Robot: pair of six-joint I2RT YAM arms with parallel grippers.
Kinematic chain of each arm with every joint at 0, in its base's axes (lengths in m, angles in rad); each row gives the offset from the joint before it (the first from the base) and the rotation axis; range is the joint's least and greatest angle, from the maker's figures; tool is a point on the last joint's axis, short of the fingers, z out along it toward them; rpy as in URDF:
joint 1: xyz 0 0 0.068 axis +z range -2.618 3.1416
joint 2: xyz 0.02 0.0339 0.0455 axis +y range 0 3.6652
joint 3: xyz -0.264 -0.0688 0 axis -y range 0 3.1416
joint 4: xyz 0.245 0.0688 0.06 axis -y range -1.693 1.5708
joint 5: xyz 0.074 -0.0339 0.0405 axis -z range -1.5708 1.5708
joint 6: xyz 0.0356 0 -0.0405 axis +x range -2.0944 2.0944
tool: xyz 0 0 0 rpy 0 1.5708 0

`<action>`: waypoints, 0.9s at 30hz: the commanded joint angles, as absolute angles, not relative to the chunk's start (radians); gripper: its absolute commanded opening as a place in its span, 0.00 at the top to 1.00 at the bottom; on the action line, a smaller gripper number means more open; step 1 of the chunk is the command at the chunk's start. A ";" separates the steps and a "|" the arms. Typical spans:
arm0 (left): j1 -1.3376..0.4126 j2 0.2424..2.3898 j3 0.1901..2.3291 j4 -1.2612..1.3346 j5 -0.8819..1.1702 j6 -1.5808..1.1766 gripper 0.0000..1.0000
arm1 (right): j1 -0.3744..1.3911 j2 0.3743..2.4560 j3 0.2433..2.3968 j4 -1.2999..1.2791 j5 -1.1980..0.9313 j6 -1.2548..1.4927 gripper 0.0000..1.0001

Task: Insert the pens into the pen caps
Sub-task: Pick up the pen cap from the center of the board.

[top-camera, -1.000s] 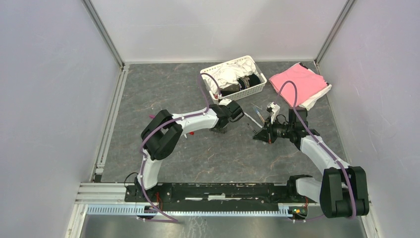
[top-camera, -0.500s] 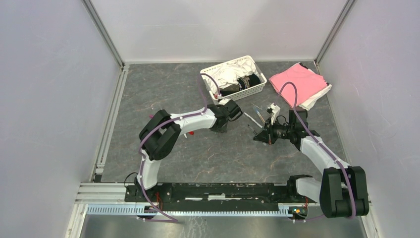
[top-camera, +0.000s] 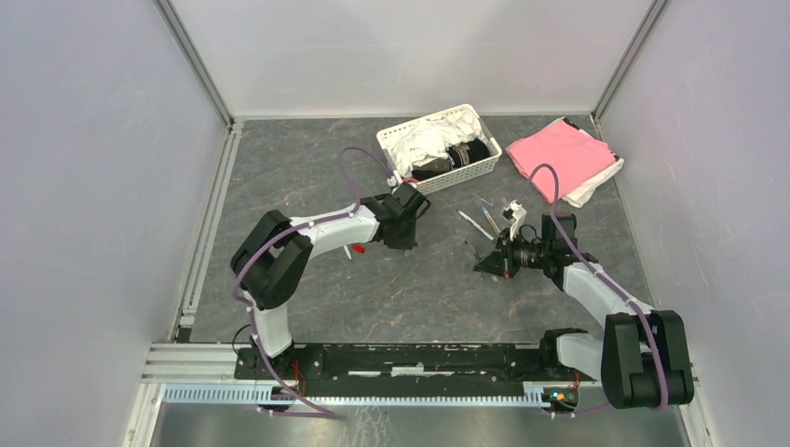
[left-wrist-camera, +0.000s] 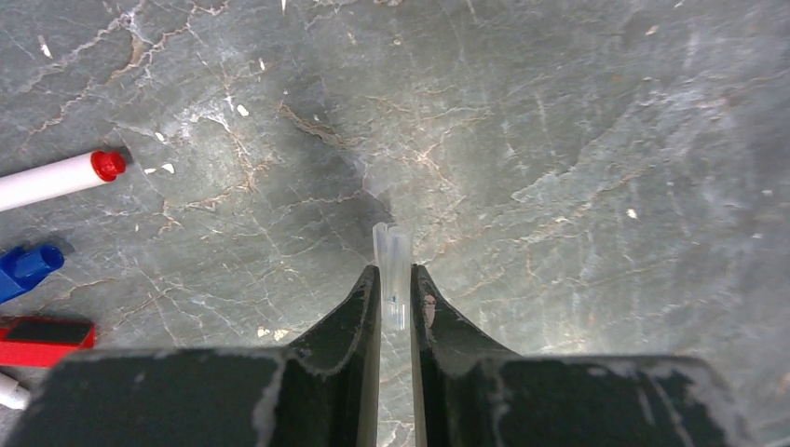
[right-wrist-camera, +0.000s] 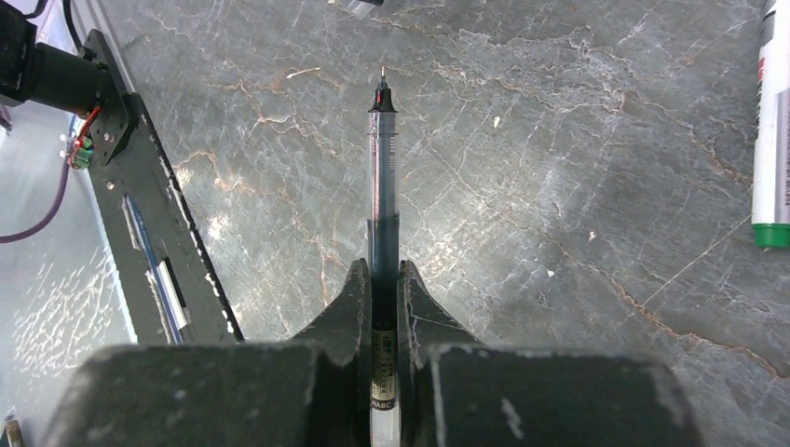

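Note:
A small clear pen cap (left-wrist-camera: pixel 392 256) sticks out past the fingertips of my left gripper (left-wrist-camera: pixel 395 275), which is shut on it just above the grey table. My right gripper (right-wrist-camera: pixel 383 270) is shut on a dark slim pen (right-wrist-camera: pixel 383 177) with its fine tip bare and pointing away from the wrist. In the top view the left gripper (top-camera: pixel 402 238) and right gripper (top-camera: pixel 484 264) face each other across a gap mid-table. A white pen with a red end (left-wrist-camera: pixel 56 179), a blue cap (left-wrist-camera: pixel 28 268) and a red cap (left-wrist-camera: pixel 45 340) lie left of the left gripper.
A white basket (top-camera: pixel 484 166) of cloths stands at the back. A pink cloth (top-camera: pixel 564 154) lies at the back right. Two loose pens (top-camera: pixel 477 223) lie between basket and right arm. A white pen with a green end (right-wrist-camera: pixel 771 121) lies right of the right gripper.
My left gripper has shut on the clear cap and the left arm has drawn back to the left. The right gripper has shifted slightly nearer, still holding the pen.

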State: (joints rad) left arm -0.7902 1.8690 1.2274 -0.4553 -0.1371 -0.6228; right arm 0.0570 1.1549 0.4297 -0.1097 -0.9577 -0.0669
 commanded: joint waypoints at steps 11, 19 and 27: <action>-0.678 1.698 0.983 -0.067 0.140 -0.854 0.98 | 0.061 1.211 0.347 0.060 -0.966 0.163 1.00; -0.673 1.711 0.956 -0.027 0.148 -0.906 0.98 | 0.124 1.292 0.349 0.101 -0.932 0.216 1.00; -0.673 1.754 0.987 -0.179 0.051 -0.873 0.98 | 0.218 1.426 0.438 0.091 -0.913 0.228 1.00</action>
State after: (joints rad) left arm -0.6792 1.7344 0.9565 -0.1169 0.1043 -0.8604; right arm 0.1841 1.3727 0.3637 0.0662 -0.9314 0.1856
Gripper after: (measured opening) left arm 0.183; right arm 0.066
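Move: The left hand already holds the clear pen cap a few centimetres above the board, and the bare pen tip in the right hand is about 12 cm to its right, 2 cm ahead and some 8 cm higher. The red cap lies roughly 10 cm to the left hand's left, level with it and 2 cm below. From the right hand, the clear cap is about 15 cm left, 3 cm ahead and 4 cm lower; the green-ended marker lies 9 cm straight ahead, 6 cm down. Left keeps the cap, swinging its fingertips rightward some 25 degrees; right lowers its pen about 5 cm, back and left. ##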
